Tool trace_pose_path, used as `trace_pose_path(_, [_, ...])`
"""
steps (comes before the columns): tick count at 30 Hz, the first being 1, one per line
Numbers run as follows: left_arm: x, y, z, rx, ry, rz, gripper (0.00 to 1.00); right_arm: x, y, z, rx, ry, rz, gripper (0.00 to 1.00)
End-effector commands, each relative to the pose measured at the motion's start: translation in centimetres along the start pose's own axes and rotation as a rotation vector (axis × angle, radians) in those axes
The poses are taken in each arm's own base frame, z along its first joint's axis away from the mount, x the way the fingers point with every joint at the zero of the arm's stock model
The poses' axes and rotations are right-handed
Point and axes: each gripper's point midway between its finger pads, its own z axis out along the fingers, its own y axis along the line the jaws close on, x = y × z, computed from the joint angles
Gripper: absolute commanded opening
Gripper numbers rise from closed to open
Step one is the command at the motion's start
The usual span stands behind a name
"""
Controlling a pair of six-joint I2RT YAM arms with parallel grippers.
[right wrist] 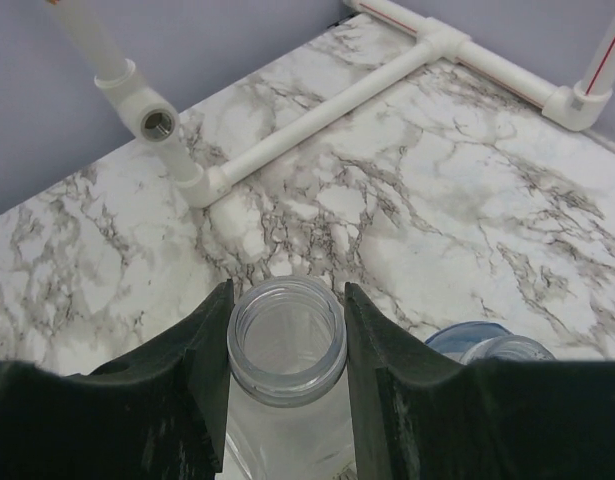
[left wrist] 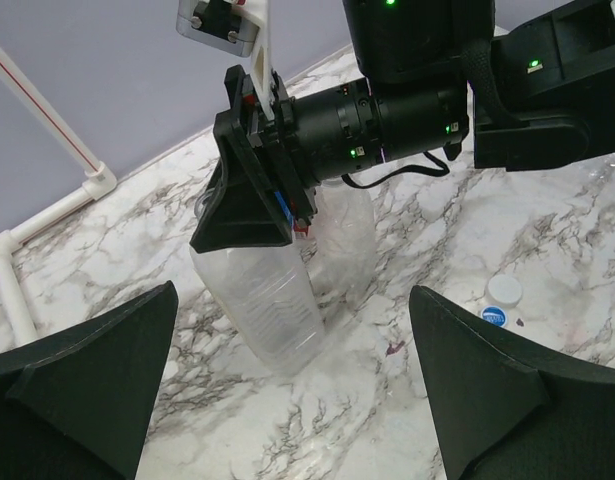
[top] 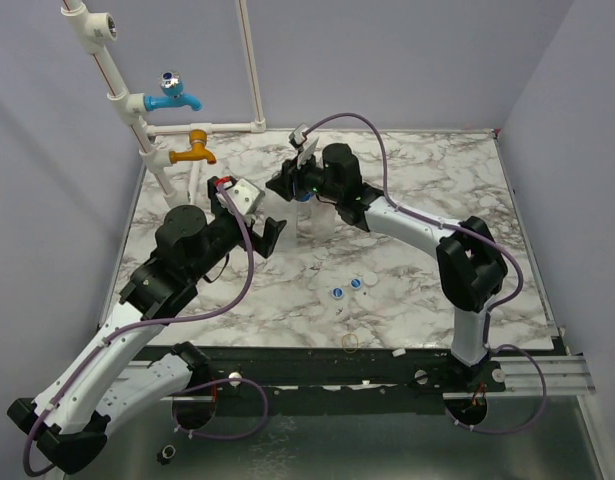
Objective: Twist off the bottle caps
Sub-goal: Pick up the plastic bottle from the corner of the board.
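A clear uncapped bottle (right wrist: pixel 287 345) stands on the marble table, and my right gripper (right wrist: pixel 287 293) is shut on its threaded neck from the side. In the left wrist view the same bottle (left wrist: pixel 262 300) shows below the right gripper's black fingers (left wrist: pixel 242 215). A second clear bottle (left wrist: pixel 349 235) stands right behind it, its top (right wrist: pixel 482 345) partly hidden by a finger. My left gripper (left wrist: pixel 294 295) is open, facing the bottles a short way off and touching nothing. Loose bottle caps lie on the table: a white one (left wrist: pixel 504 290) and a blue-and-white one (left wrist: pixel 495 317), also seen from above (top: pixel 338 293).
A white pipe frame (top: pixel 137 120) with a blue tap (top: pixel 172 95) and an orange tap (top: pixel 192 150) stands at the back left. A thin yellowish ring (top: pixel 350 342) lies near the table's front edge. The back pipe (right wrist: pixel 317 110) runs behind the bottles.
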Motion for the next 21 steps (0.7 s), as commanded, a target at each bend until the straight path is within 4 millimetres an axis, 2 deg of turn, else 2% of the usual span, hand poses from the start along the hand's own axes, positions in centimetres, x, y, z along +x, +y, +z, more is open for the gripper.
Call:
trace_pose_path(1, [-0.7, -0.3, -0.3, 0.019, -0.012, -0.014, 0.98, 0.8, -0.1, 1.1, 0.071, -0.047, -0.079, 0.01])
trace_pose_path(4, [-0.4, -0.5, -0.2, 0.03, -0.008, -0.017, 0.99, 1.4, 0.7, 1.1, 0.072, -0.039, -0.089, 0.02])
trace_pose_path(6, [-0.2, -0.7, -0.1, 0.038, -0.007, -0.019, 0.99, 1.4, 1.1, 0.8, 0.065, -0.037, -0.09, 0.09])
trace_pose_path(11, [-0.1, -0.8, 0.2, 0.046, -0.009, -0.027, 0.99, 0.8, 1.6, 0.0, 0.05, -0.038, -0.12, 0.47])
trace_pose_path(14, [-0.1, -0.9, 0.3, 0.05, -0.011, -0.028, 0.99, 0.6, 1.7, -0.3, 0.048, -0.033, -0.123, 0.64])
trace_pose_path(18, [-0.2, -0.9, 0.4, 0.052, -0.011, -0.03, 0.99, -0.5, 1.9, -0.7, 0.052, -0.048, -0.116, 0.79])
trace_pose_path(21, [-0.3, -0.9, 0.5, 0.051, -0.013, -0.029, 0.99, -2.4, 2.1, -1.3, 0.057, -0.072, -0.113, 0.87])
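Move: The right gripper already holds the open plastic bottle by its neck; its middle lies about 11 cm straight below the hand. From the right gripper, the blue-label bottle stands some 4 cm ahead and 6 cm right, and a clear bottle about 4 cm back and 7 cm right, both around 12 cm lower. From the idle left gripper, the held bottle's middle is roughly 16 cm ahead, 3 cm right and 21 cm below. Ease the right gripper about 2 cm left and back, holding the plastic bottle's neck and taking it slightly away from the blue-label bottle, while rolling the wrist some 5 degrees so its forward side rises. Then open the fingers from under half to nearly wide to let go of the neck, sinking barely a centimetre. ##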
